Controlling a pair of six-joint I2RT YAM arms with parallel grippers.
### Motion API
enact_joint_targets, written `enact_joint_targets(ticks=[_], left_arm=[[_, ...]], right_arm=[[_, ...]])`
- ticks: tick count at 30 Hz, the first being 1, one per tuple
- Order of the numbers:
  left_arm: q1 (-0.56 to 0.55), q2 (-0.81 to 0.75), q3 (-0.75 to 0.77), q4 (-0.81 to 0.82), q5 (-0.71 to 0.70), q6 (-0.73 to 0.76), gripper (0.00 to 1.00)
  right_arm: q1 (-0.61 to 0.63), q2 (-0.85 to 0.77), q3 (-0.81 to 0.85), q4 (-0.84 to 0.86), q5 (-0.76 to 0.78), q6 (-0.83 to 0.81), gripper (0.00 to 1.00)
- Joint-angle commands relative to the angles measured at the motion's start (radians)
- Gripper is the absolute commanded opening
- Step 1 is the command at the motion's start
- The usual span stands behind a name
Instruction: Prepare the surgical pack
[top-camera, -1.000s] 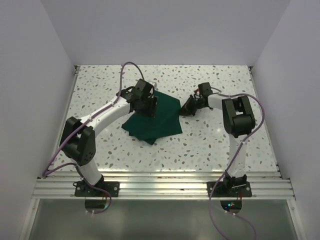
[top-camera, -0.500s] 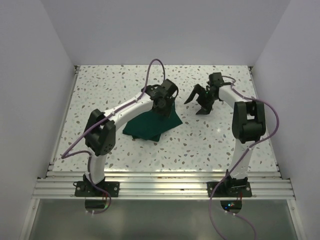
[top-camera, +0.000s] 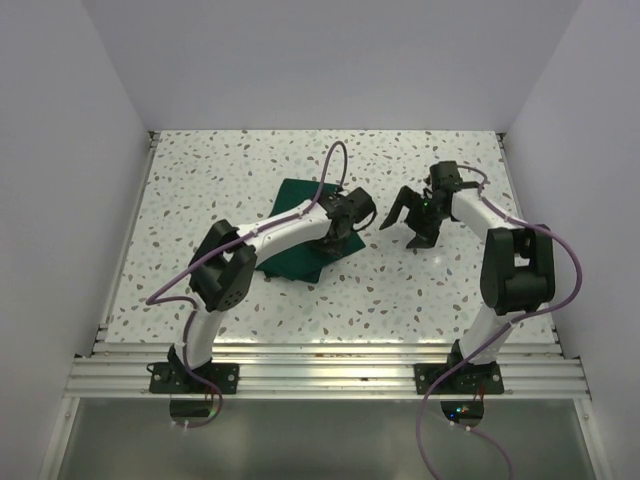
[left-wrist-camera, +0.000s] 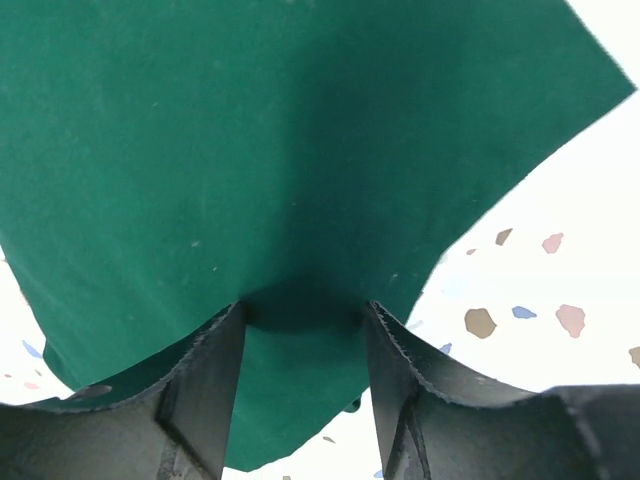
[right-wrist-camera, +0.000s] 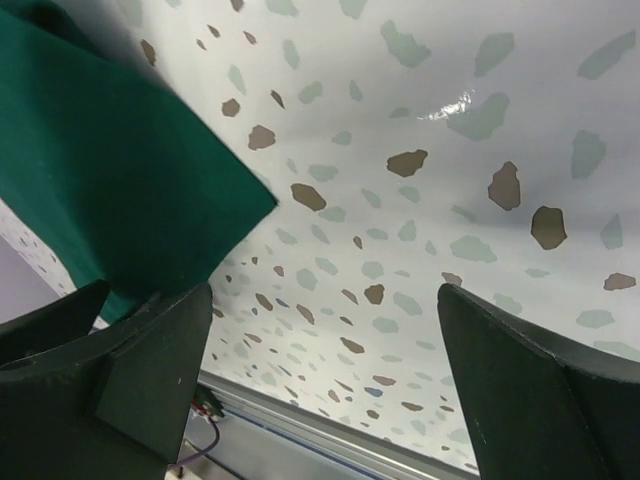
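Observation:
The surgical pack shows only as its dark green cloth drape (top-camera: 290, 255), a folded bundle lying left of the table's middle. My left gripper (top-camera: 352, 222) sits at the drape's right edge. In the left wrist view the drape (left-wrist-camera: 300, 130) fills the upper frame, and it lies smooth beneath the jaws of the left gripper (left-wrist-camera: 305, 310), which is partly open. My right gripper (top-camera: 403, 228) hovers just right of the drape, wide open. In the right wrist view nothing lies between the jaws of the right gripper (right-wrist-camera: 322, 300), and a drape corner (right-wrist-camera: 100, 170) lies at the upper left.
The speckled white table (top-camera: 200, 180) is boxed in by white walls at the left, back and right. An aluminium rail (top-camera: 320, 375) runs along the near edge. Purple cables loop above both arms.
My left gripper has shifted slightly right over the drape. My right gripper has opened and drawn back to the right.

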Motion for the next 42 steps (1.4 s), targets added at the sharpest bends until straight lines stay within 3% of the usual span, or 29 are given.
enact_joint_targets(ticks=[1,16,19,21,22,23,29,32,35,40,42], left_arm=[[-0.002,0.008,-0.011,-0.035,-0.083,-0.052,0.53],[-0.005,0.026,-0.045,-0.015,-0.092,-0.040,0.49],[-0.005,0.014,-0.056,0.002,-0.078,-0.032,0.39],[-0.005,0.006,-0.059,0.011,-0.071,-0.024,0.24],[-0.005,0.000,-0.062,0.014,-0.063,-0.023,0.15],[-0.005,-0.003,-0.060,0.016,-0.061,-0.023,0.12],[-0.005,-0.040,-0.059,0.008,-0.048,-0.031,0.11],[-0.004,-0.044,-0.059,0.007,-0.046,-0.029,0.00],[-0.004,-0.052,-0.042,-0.007,-0.041,-0.031,0.00],[-0.002,-0.073,0.022,-0.044,-0.023,-0.040,0.00],[-0.001,-0.084,0.041,-0.061,-0.003,-0.046,0.00]], right_arm=[[0.005,-0.056,-0.043,0.034,-0.009,-0.007,0.99],[0.063,-0.050,-0.076,0.081,-0.012,0.028,0.99],[0.095,-0.033,-0.076,0.092,-0.026,0.033,0.99],[0.123,-0.027,-0.085,0.122,-0.044,0.039,0.98],[0.132,-0.024,-0.088,0.138,-0.063,0.053,0.96],[0.150,-0.022,-0.090,0.161,-0.073,0.057,0.92],[0.198,0.028,-0.039,0.181,-0.127,0.071,0.74],[0.201,0.045,-0.024,0.192,-0.144,0.079,0.71],[0.205,0.065,-0.019,0.215,-0.175,0.094,0.68],[0.209,0.094,-0.030,0.310,-0.265,0.178,0.40],[0.215,0.105,-0.018,0.339,-0.288,0.203,0.36]])
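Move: For the left hand, a raised fold of the green cloth runs just beneath its open fingers, about 1 cm left and 2 cm down; the cloth's near corner is some 8 cm back and 1 cm left. Its right-hand corner lies about 12 cm right, 4 cm ahead and 4 cm down. From the right hand, that right-hand corner is roughly 8 cm left, level fore-and-aft, 5 cm down; the far corner is some 14 cm left, 13 cm ahead and 5 cm down. The left fingers pinch the fold of green cloth: they settle 1.5 cm down and slightly left, shut on it and keep hold, just starting to rise. The right hand first draws back and down about 2 cm, then sweeps some 10 cm left to the cloth's right-hand corner, turning about 10 degrees counter-clockwise, its left side rising, while its wide-open fingers close to under half. ##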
